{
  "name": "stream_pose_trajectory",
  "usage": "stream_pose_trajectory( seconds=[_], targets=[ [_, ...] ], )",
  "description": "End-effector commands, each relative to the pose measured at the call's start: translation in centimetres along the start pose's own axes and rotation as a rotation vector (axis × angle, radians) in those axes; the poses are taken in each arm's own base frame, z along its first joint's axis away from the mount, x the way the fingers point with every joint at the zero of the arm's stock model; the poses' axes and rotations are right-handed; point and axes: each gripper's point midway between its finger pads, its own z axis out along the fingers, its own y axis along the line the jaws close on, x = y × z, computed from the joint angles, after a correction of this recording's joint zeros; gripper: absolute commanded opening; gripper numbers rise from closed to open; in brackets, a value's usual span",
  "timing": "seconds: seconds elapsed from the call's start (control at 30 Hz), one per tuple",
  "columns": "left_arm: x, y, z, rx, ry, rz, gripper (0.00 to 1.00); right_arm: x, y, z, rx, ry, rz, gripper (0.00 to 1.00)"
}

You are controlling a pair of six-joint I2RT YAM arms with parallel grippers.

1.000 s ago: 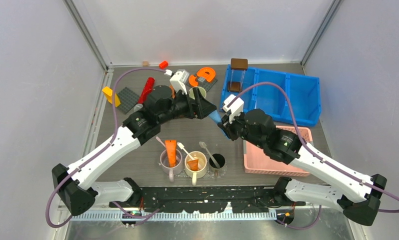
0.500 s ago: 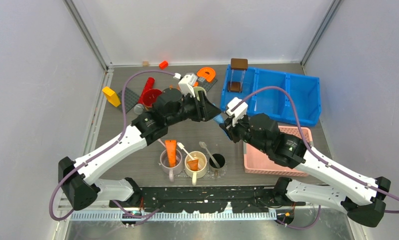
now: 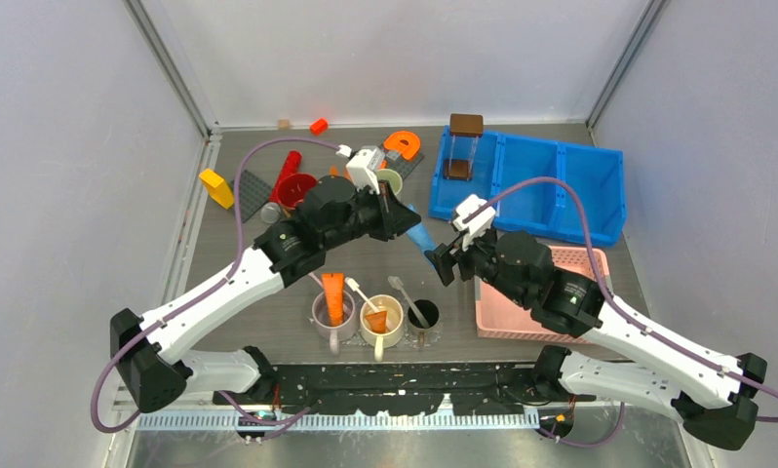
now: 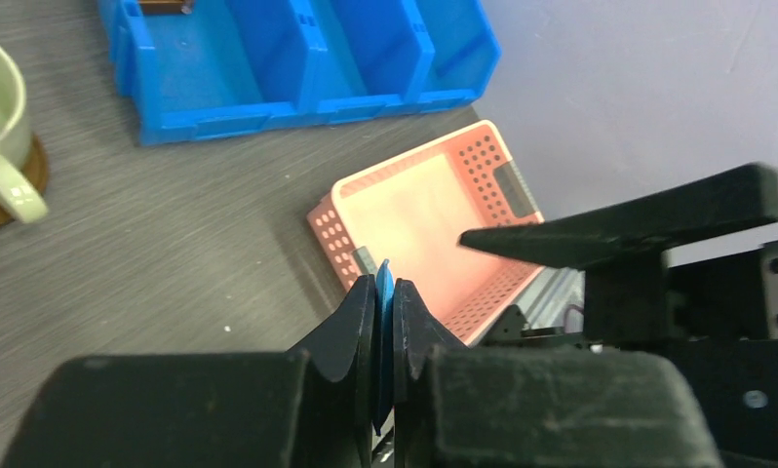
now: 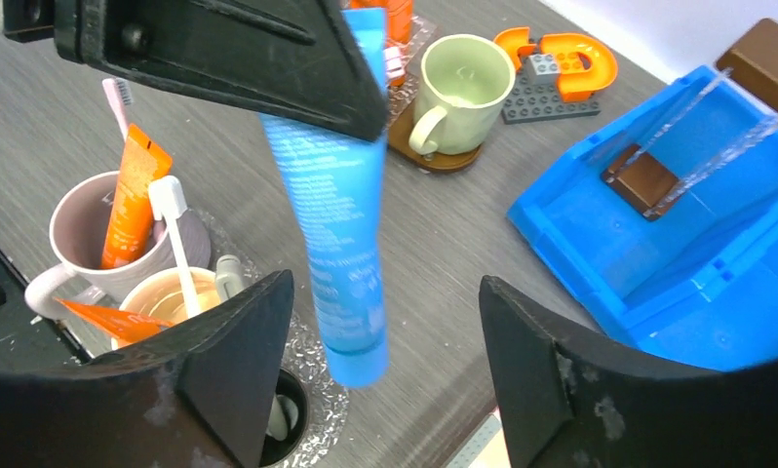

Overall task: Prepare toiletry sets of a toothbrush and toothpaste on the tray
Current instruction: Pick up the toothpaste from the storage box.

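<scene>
A blue tube hangs cap-down above the table's middle, and my left gripper is shut on its flat upper end. My right gripper stands open around the tube's lower end, its fingers apart from it. Orange toothpaste tubes stand in a greyish-pink mug and a cream mug near the front. A white toothbrush leans in the cream mug and a pale pink one in the greyish-pink mug. The pink perforated tray lies at the right, partly under my right arm.
A black cup with a grey brush stands right of the mugs. A blue divided bin holding a brown-topped box fills the back right. A green mug, red cup, orange block and yellow block crowd the back left.
My left gripper has closed on the blue tube's flat end. My right gripper has opened, let go of the tube and drawn back a little to the right.
</scene>
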Motion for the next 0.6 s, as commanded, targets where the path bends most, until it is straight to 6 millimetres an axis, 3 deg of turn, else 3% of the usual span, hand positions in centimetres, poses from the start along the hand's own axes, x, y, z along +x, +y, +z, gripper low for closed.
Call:
stream_pose_trajectory(
  seconds=[0.0, 0.23, 0.57],
  targets=[
    [-2.3, -0.6, -1.7, -0.028, -0.086, 0.136, 0.0, -2.2, -1.7, -1.4, 0.081, -0.109, 0.048, 0.81],
    [-0.9, -2.3, -2.1, -0.033, -0.081, 0.335, 0.0, -2.3, -5.2, -4.2, 0.247, -0.151, 0.095, 0.91],
    [4.1, -4.8, -2.0, 0.026, -0.018, 0.528, 0.0, -1.8, -10.6, -8.6, 0.539, -0.228, 0.206, 0.95]
  ],
)
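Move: The left hand already holds the blue toothpaste; the dark cup lies about 9 cm back, 2 cm right and some 22 cm below it. From that hand, the yellow mug stands about 9 cm back and 6 cm left, the lilac mug 9 cm back and 16 cm left, both similarly low. From the right hand, already free of the tube, the dark cup lies about 4 cm back, 2 cm left and 19 cm below. Left carries the toothpaste 6 cm back towards the dark cup, tipping down; open right withdraws 10 cm rightward. ##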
